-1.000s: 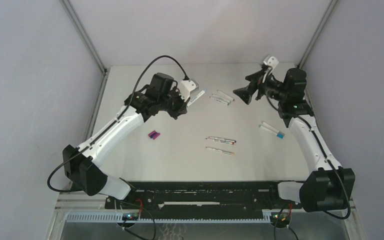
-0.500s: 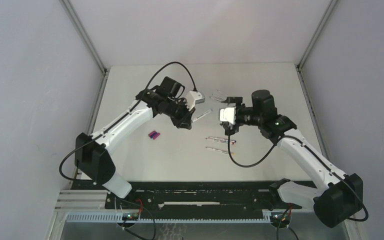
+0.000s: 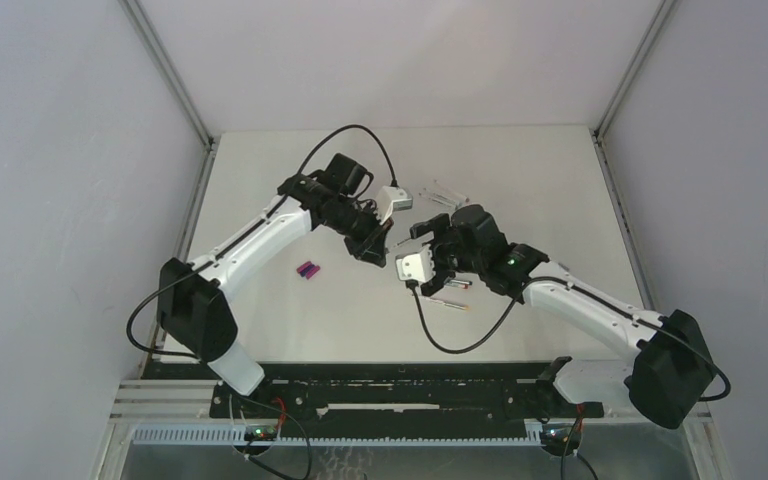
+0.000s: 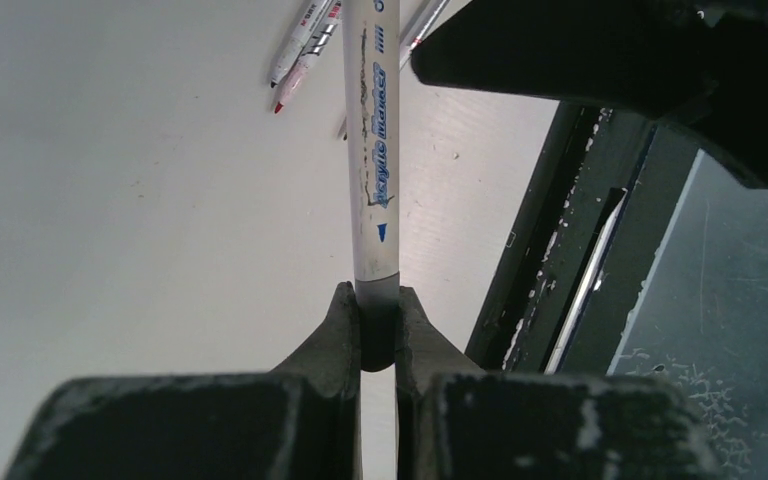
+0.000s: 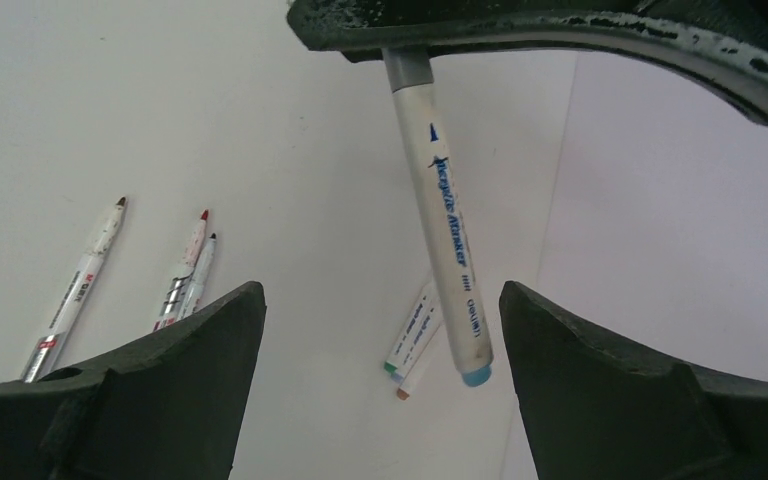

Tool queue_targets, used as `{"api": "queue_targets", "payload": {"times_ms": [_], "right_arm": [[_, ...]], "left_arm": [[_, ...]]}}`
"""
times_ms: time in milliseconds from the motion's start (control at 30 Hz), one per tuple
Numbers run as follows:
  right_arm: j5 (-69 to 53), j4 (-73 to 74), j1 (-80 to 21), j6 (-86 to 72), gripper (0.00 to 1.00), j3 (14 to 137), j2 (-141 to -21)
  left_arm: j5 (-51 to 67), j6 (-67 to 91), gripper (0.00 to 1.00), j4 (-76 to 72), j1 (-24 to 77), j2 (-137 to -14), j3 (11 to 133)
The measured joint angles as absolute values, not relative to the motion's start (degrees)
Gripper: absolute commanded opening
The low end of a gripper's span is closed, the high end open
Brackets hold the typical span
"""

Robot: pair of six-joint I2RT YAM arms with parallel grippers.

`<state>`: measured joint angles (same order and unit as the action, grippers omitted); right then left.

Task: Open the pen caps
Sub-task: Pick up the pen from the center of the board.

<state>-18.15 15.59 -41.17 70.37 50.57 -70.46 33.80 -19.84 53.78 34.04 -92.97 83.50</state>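
Note:
My left gripper [image 4: 375, 325] is shut on the grey end of a white pen [image 4: 372, 150] and holds it above the table. In the right wrist view that pen [image 5: 445, 240] hangs from the left gripper [image 5: 560, 30], its blue end [image 5: 476, 376] lowest. My right gripper [image 5: 380, 295] is open around it, the pen nearer the right finger [image 5: 600, 370] and touching neither. From above, both grippers meet mid-table, left [image 3: 385, 238] and right [image 3: 422, 232]. Three loose pen caps [image 3: 307, 270], purple and magenta, lie to the left.
Three pens [image 5: 185, 275] lie on the table left of the right gripper's jaws and a small bunch [image 5: 415, 345] lies below the held pen. More pens [image 3: 445, 190] rest further back. A dark rail [image 3: 400, 385] runs along the near edge.
The right arm has swung from the far right in to mid-table, bringing its open jaws around the held pen. The left gripper shifted slightly nearer and rightward, still gripping the pen.

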Motion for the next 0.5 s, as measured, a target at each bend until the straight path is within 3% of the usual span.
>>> {"api": "queue_targets", "payload": {"times_ms": [200, 400, 500], "right_arm": [[-14.8, 12.1, -42.5, 69.1, 0.8, 50.3, -71.2], [-12.9, 9.7, -43.0, 68.4, 0.64, 50.3, -72.6], [-12.5, 9.5, -43.4, 68.3, 0.51, 50.2, -73.3]], "left_arm": [[34.9, -20.6, 0.0, 54.9, 34.2, -93.8, 84.0], [35.7, -21.8, 0.0, 56.5, 34.8, -94.7, 85.7], [36.3, -22.2, 0.0, 57.1, 35.1, -94.8, 85.9]]}}
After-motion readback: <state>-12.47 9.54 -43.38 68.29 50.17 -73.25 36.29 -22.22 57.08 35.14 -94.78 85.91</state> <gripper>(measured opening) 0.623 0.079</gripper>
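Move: The pen, held by its grey cap in the left fingers, sticks out to the robot's right, its middle some 5 cm right of the left hand, nearly level. From the open right hand that middle lies about 3 cm ahead and 4 cm left, at about its height. Two pens on the table lie some 14 cm below the right hand, level ahead and about 2 cm right, with a single pen about 5 cm nearer the robot than those two. The pen's free blue-ended part is taken in between the right hand's open fingers: the right hand eases about 2 cm forward and to the left, along and across the barrel, and then starts closing from nearly wide open to roughly two thirds, contact with the barrel not evident. The left hand keeps its pinch on the cap and draws the pen back about 1 cm and slightly right towards the right hand. ##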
